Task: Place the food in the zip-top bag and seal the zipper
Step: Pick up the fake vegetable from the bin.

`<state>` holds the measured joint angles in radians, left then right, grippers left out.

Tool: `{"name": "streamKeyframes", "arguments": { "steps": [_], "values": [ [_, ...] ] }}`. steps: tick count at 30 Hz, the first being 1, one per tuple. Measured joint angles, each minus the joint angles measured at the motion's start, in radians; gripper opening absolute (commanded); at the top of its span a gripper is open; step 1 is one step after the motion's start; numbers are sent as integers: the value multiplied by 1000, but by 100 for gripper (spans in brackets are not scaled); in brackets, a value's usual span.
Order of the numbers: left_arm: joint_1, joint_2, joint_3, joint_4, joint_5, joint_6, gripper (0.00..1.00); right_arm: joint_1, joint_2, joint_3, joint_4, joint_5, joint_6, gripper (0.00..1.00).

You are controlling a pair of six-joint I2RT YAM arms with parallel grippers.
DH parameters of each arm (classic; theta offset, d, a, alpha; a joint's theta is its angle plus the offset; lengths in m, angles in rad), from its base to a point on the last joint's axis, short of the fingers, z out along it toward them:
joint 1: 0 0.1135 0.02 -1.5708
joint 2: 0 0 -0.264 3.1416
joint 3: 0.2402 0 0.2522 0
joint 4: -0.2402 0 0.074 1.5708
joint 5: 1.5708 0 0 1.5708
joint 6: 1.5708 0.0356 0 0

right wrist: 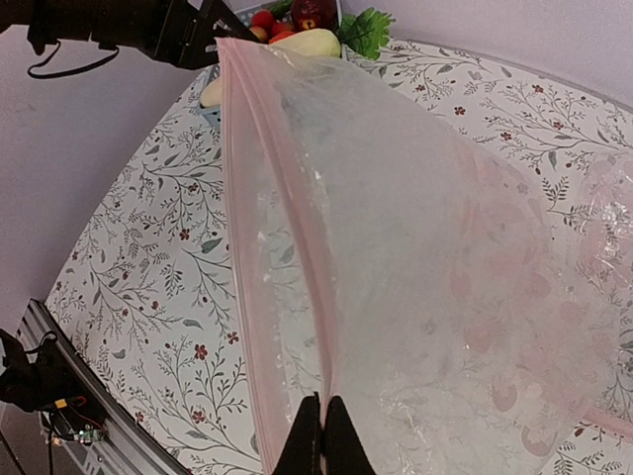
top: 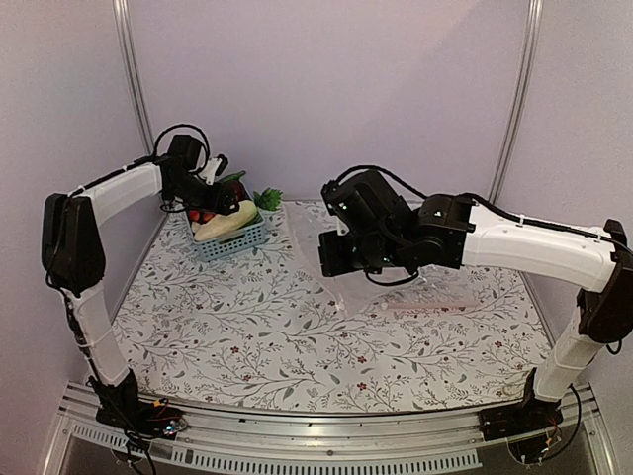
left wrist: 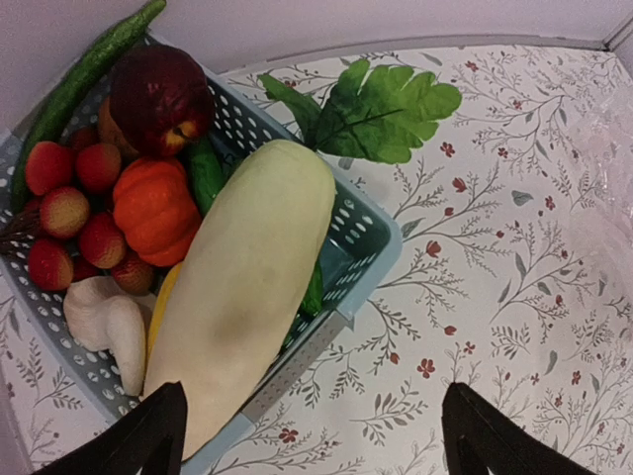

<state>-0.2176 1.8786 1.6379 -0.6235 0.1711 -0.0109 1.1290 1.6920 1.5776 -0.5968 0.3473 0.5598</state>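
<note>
The blue basket (left wrist: 366, 237) holds the food: a long cream-white vegetable (left wrist: 247, 287), an orange piece (left wrist: 153, 208) and a dark maroon round piece (left wrist: 158, 94). My left gripper (left wrist: 318, 445) hovers open over the basket's corner, one finger above the vegetable's end and the other over the tablecloth, touching nothing. In the top view, that left gripper (top: 213, 180) is at the basket (top: 235, 242). My right gripper (right wrist: 322, 411) is shut on the zip-top bag (right wrist: 415, 247), pinching one lip of the pinkish zipper (right wrist: 247, 218) and holding the mouth lifted towards the basket.
Small red round fruits (left wrist: 69, 208), a slim green cucumber (left wrist: 84, 74) and a pale mushroom-shaped piece (left wrist: 104, 322) share the basket. A green leaf (left wrist: 386, 99) lies beside it. More crinkled clear plastic (right wrist: 608, 228) lies at right. A metal rail (top: 316, 435) borders the near edge.
</note>
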Motion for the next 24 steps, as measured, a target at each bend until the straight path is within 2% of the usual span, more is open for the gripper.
{"name": "streamKeyframes", "arguments": {
  "steps": [7, 13, 24],
  "values": [
    [23, 128, 126, -15, -27, 106, 91, -1, -13, -3, 19, -27, -1, 0],
    [24, 199, 171, -56, -68, 182, 92, -4, -15, -3, 23, -37, -3, 0],
    [26, 293, 231, -106, -78, 217, 95, -5, -15, -13, 39, -48, -3, 0]
  ]
}}
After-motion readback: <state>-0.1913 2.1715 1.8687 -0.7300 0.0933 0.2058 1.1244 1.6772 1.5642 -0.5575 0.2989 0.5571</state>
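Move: The big white vegetable in the bin lies about 7 cm ahead of the open left hand, 1 cm to its left and 9 cm lower. The orange pumpkin sits some 6 cm farther out than the vegetable and 2 cm to the left of it; the white mushroom is 2 cm farther out than the vegetable and 6 cm left of it. The green leaf lies about 16 cm ahead of the hand and 11 cm right. From the right hand the vegetable is roughly 30 cm ahead, 35 cm left. Down and forward onto the big white vegetable: the left hand first reaches some 4 cm outward while starting to sink, then drops almost straight, about 7 cm lower in all. On the way it rolls around 10 degrees, its left side rising, so that the wide-open fingers come to straddle the vegetable's near part from above; contact can't be seen. ##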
